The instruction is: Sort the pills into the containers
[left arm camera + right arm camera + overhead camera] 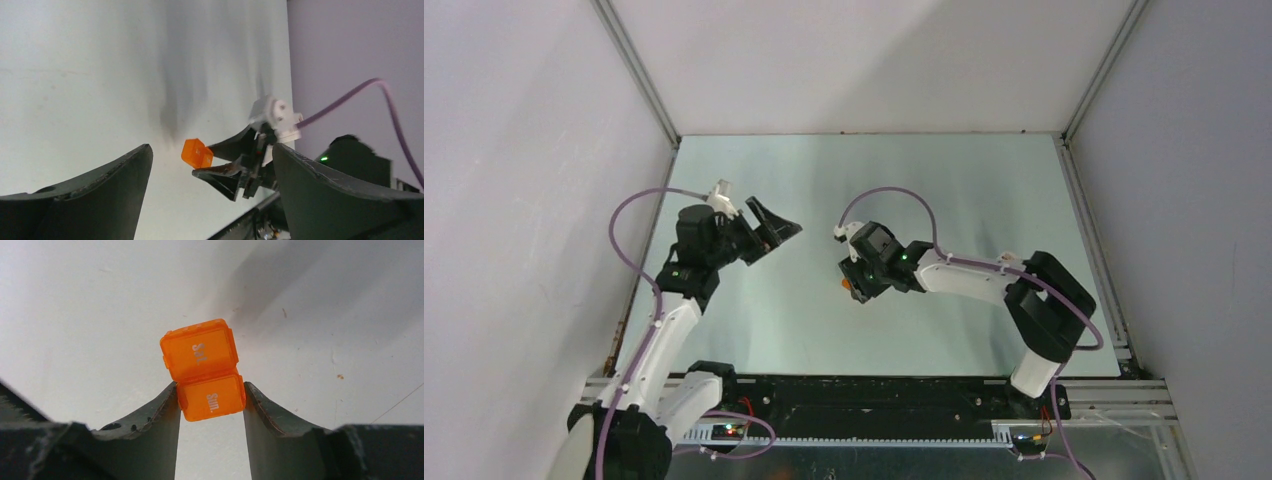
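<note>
An orange translucent container (202,370) with two lidded compartments marked "Sat" and "Sun" sits between the fingers of my right gripper (210,390). Both pads press on the sides of the "Sun" compartment. In the top view this gripper (856,283) is at the table's middle, with a bit of the orange container (845,283) showing under it. My left gripper (779,232) hovers to the left, open and empty, pointing toward the right one. From the left wrist view the orange container (196,153) appears tilted at the right gripper's tips (220,160). No pills are in view.
Grey walls close in the pale table (874,180) on the left, back and right. A black rail (874,395) with the arm bases runs along the near edge. Purple cables loop over both wrists.
</note>
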Controlling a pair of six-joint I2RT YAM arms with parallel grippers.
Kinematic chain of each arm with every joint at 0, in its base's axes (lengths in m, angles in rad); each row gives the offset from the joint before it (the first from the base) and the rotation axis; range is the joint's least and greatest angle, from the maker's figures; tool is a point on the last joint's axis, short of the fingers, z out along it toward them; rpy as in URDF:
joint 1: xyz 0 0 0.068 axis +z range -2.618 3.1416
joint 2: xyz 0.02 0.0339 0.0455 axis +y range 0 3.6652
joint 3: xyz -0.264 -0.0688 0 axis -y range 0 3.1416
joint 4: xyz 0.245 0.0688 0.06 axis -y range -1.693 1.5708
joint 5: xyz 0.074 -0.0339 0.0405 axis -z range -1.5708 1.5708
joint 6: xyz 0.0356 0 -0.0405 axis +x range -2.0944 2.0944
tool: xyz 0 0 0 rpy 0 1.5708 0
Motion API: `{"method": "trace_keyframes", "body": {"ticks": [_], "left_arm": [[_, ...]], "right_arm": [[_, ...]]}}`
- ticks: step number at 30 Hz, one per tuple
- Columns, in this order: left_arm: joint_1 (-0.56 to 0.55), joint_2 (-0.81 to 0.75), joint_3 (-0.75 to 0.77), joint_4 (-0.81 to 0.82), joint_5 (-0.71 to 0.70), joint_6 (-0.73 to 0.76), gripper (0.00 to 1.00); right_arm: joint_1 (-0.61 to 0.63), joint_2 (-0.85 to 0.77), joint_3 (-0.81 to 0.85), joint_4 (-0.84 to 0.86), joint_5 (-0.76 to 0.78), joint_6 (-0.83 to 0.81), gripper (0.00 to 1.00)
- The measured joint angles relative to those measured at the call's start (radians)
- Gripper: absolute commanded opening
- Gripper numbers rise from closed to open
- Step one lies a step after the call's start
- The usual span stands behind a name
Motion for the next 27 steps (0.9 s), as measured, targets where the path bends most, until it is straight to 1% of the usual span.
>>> {"method": "trace_keyframes", "body": {"ticks": [6, 14, 20, 24, 26, 27], "left_arm": [[-0.082, 0.085, -0.029, 0.061, 0.051, -0.066, 0.91], [-0.224, 0.18, -0.029, 0.132, 0.086, -0.094, 0.85], [-0.256, 0.213, -0.029, 0.229, 0.101, -0.153, 0.79], [-0.274, 0.213, -0.029, 0.26, 0.093, -0.163, 0.73], [-0.281, 0.213, -0.029, 0.269, 0.084, -0.169, 0.67], [-0.283, 0.213, -0.029, 0.273, 0.08, -0.171, 0.65]], "right_arm": [[-0.022, -0.122, 0.0, 0.051, -0.092, 0.064, 0.34], [-0.04, -0.211, 0.0, 0.111, -0.151, 0.172, 0.36], [-0.053, -0.258, 0.0, 0.139, -0.152, 0.254, 0.37], [-0.061, -0.278, 0.0, 0.149, -0.151, 0.282, 0.37], [-0.064, -0.283, 0.0, 0.149, -0.149, 0.295, 0.38], [-0.066, -0.283, 0.0, 0.149, -0.148, 0.3, 0.38]]}}
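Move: The right hand already holds the orange pill case in its fingertips, just off the table. From the left gripper, open and empty, the case lies about 15 cm to the right, 3 cm back and some 17 cm lower. The left gripper is where the right hand is taking the case: about 16 cm to the right hand's left, 4 cm ahead and 17 cm up. The white pill bottle stands roughly 28 cm to the right hand's right and 6 cm farther out. Up goes the right hand, about 14 cm and easing off, with a small drift left; it keeps its grip and rolls some 30 degrees, left side rising, so the case swings towards the left gripper. Meanwhile the left hand sweeps right about 10 cm to meet it, dipping and then rising a little, turning clockwise and partly narrowing its open fingers around the case's free end. ##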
